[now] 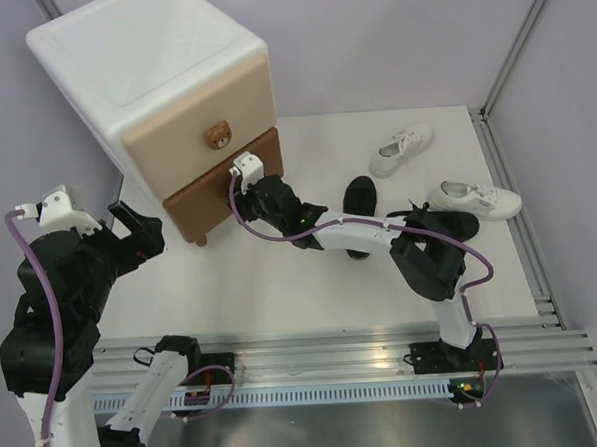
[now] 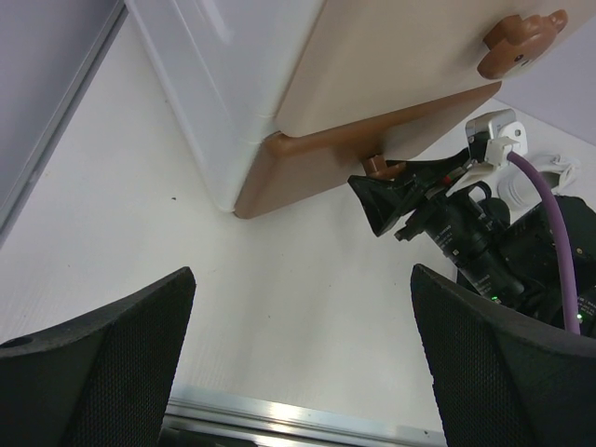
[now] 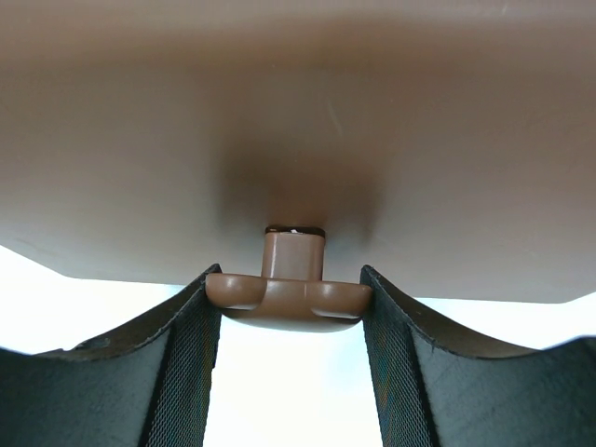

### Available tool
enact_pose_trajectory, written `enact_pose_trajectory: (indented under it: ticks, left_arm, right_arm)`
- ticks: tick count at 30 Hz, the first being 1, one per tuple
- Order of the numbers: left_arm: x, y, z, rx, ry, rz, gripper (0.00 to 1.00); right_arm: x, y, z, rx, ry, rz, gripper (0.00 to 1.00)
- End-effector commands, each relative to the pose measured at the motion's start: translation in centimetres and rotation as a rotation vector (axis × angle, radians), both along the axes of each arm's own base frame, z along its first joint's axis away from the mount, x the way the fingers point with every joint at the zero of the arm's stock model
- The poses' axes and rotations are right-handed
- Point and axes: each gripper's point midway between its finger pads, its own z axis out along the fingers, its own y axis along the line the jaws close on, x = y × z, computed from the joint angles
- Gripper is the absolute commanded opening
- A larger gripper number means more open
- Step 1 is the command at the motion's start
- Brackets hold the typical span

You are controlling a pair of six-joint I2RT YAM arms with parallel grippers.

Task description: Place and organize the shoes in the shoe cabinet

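Note:
The shoe cabinet (image 1: 151, 81) stands at the back left, white with a beige upper front and a brown lower drawer front (image 1: 202, 203). In the right wrist view my right gripper (image 3: 291, 312) is shut on the lower drawer's brown knob (image 3: 291, 296), with a pad touching each side. My left gripper (image 1: 138, 224) hangs open and empty, left of the cabinet. Two white shoes (image 1: 402, 149) (image 1: 474, 199) lie at the back right. One black shoe (image 1: 358, 202) lies behind my right arm, and another black shoe (image 1: 449, 221) is partly hidden by it.
The upper drawer's bear knob (image 1: 218, 138) sits just above my right gripper. A metal rail (image 1: 335, 347) runs along the near table edge. A grey wall stands left of the cabinet, and a frame post (image 1: 509, 42) rises at the back right.

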Motion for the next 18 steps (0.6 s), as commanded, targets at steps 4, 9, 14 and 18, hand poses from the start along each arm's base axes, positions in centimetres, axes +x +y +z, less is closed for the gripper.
enact_pose_trajectory:
  ticks: [4,9,14,18]
  left_arm:
    - [-0.1,0.7,-0.1,0.017,-0.004,0.031,1.0]
    - [0.3,0.5,-0.3,0.01,0.0,0.029,1.0]
    - [0.6,0.4,-0.3,0.004,-0.005,0.031,1.0]
    - [0.7,0.6,0.0,0.008,-0.018,0.04,1.0]
  right_arm:
    - [-2.3,-2.3,3.5,-0.011,0.013,0.011,0.09]
    - [-3.7,-4.3,3.6,-0.055,0.051,0.006,0.09]
    - [-5.3,-6.8,3.5,-0.104,0.082,0.004,0.09]
    - [-7.1,-9.3,3.2,-0.132,0.112,0.001,0.09]
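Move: Between the right fingers already sits the bottom drawer's knob, at the hand point, with the bottom drawer front some 3 cm ahead and 3 cm left of it. The top drawer's knob is straight above, about 17 cm up. The nearest black shoe lies roughly 28 cm to the right, 2 cm back and 10 cm lower. From the left hand, the bottom knob is about 22 cm ahead, 12 cm right and 20 cm below. Pulling the bottom drawer out by its knob, the right hand draws about equally back and to its right, away from the cabinet, some 9 cm in all and almost level. The fingers keep their pinch on the knob while the wrist tips them down by about 10 degrees. ##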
